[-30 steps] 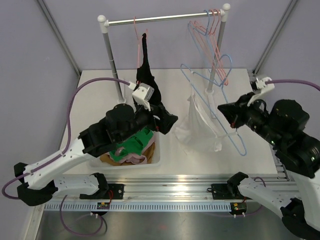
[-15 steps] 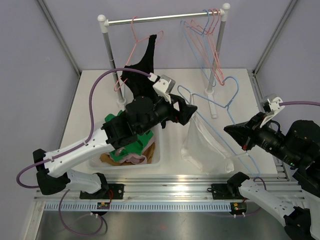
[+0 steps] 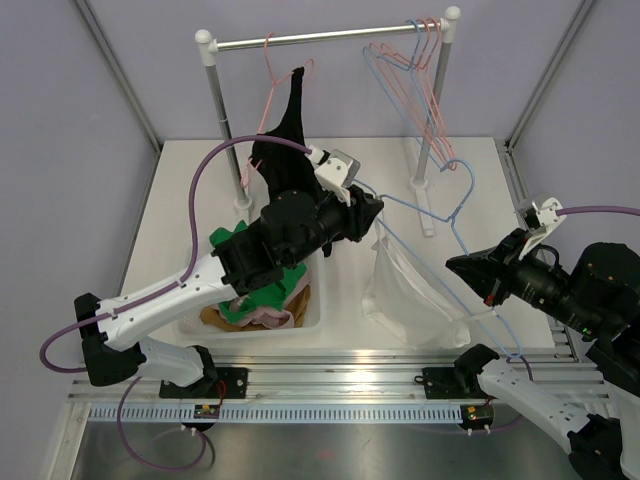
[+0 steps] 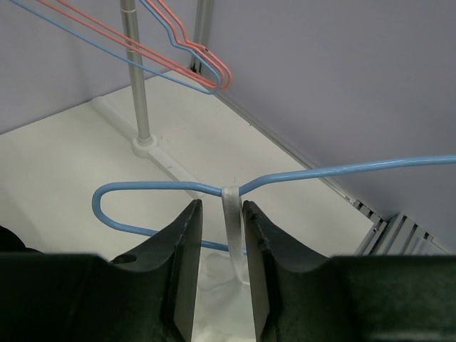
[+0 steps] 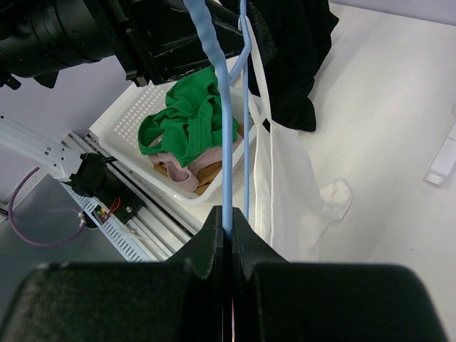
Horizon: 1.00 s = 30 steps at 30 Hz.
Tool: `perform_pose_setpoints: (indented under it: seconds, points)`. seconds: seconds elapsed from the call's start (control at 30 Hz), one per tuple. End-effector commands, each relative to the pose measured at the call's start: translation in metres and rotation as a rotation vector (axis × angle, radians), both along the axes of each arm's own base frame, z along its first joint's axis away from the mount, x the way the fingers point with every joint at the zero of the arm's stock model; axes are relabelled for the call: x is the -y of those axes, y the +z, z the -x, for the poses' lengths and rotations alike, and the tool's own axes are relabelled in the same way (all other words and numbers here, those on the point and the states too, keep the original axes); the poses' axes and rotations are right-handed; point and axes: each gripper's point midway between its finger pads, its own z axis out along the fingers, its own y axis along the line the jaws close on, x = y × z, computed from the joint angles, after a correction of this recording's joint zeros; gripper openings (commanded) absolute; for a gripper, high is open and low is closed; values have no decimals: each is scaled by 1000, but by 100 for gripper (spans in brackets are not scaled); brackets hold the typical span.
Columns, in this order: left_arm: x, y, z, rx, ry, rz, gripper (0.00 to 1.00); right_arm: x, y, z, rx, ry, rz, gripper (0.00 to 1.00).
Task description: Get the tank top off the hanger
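Note:
A white tank top [image 3: 410, 285] hangs from a blue wire hanger [image 3: 445, 215], its hem resting on the table. My right gripper [image 3: 462, 268] is shut on the hanger's right shoulder wire, with the white fabric [image 5: 292, 178] just right of it. My left gripper [image 3: 375, 212] reaches in at the hanger's left shoulder. In the left wrist view its jaws [image 4: 221, 205] stand narrowly apart around the tank top's strap [image 4: 233, 214], which loops over the blue wire [image 4: 335, 171]. The strap lies against the right finger, with a gap on its left.
A clothes rack [image 3: 330, 38] stands at the back with several pink and blue hangers [image 3: 415, 60] and a black garment [image 3: 285, 130] on a pink hanger. A white basket [image 3: 310, 322] with green, pink and tan clothes [image 3: 270, 275] sits under my left arm.
My left arm swung from over the basket to the hanger's shoulder and its jaws narrowed around the strap. The right gripper drew the hanger toward the near right, then held still.

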Motion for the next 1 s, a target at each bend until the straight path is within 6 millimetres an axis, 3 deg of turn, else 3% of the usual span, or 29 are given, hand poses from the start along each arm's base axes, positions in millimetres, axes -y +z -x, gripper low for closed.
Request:
perform_pose_setpoints:
  seconds: [0.0,0.17,0.3,0.43,0.5,0.63,0.77,0.87,0.93,0.97]
  points:
    - [-4,23,-5,50,35,58,31,-4,14,-1,45,13,-34,0]
    - [-6,20,-6,47,45,50,20,-3,10,-5,40,3,-20,0]
    - [-10,19,-6,48,59,43,0,-4,5,-8,33,1,-5,0]
    - [-18,19,-10,46,99,34,0,-3,0,-7,30,2,11,0]
    - [-32,17,-17,27,180,33,0,-4,-8,-3,17,27,32,0]
    - [-75,11,-35,-25,408,49,0,-1,-17,14,33,84,45,0]
    - [-111,-1,-45,-99,530,78,0,9,-13,37,93,114,19,0]
    - [-125,-8,-47,-145,551,112,0,14,-6,50,160,141,2,0]
    - [-119,-13,-43,-163,498,113,0,15,3,54,243,151,-34,0]
    - [-113,-13,-40,-166,463,118,0,13,-2,48,253,143,-41,0]
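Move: The white tank top's strap lies between the left hand's nearly shut fingers, about 1 cm ahead and 1 cm right of the hand point; the blue hanger's left end sticks out some 4 cm ahead and 3 cm left of that hand. The black top hangs about 15 cm ahead, 13 cm left and lower, the basket some 26 cm left, 2 cm back and 35 cm below. From the right hand, holding the hanger's right shoulder, the strap is about 13 cm ahead and 15 cm left. The white strap is pinched as the left fingers shut, then pulled some 11 cm left and about 4 cm forward, away from the hanger's shoulder, the left wrist swinging roughly 25 degrees counter-clockwise. The right hand keeps its grip on the blue hanger, dips a little, then draws it back about 5 cm and slightly right, so the hands part. ##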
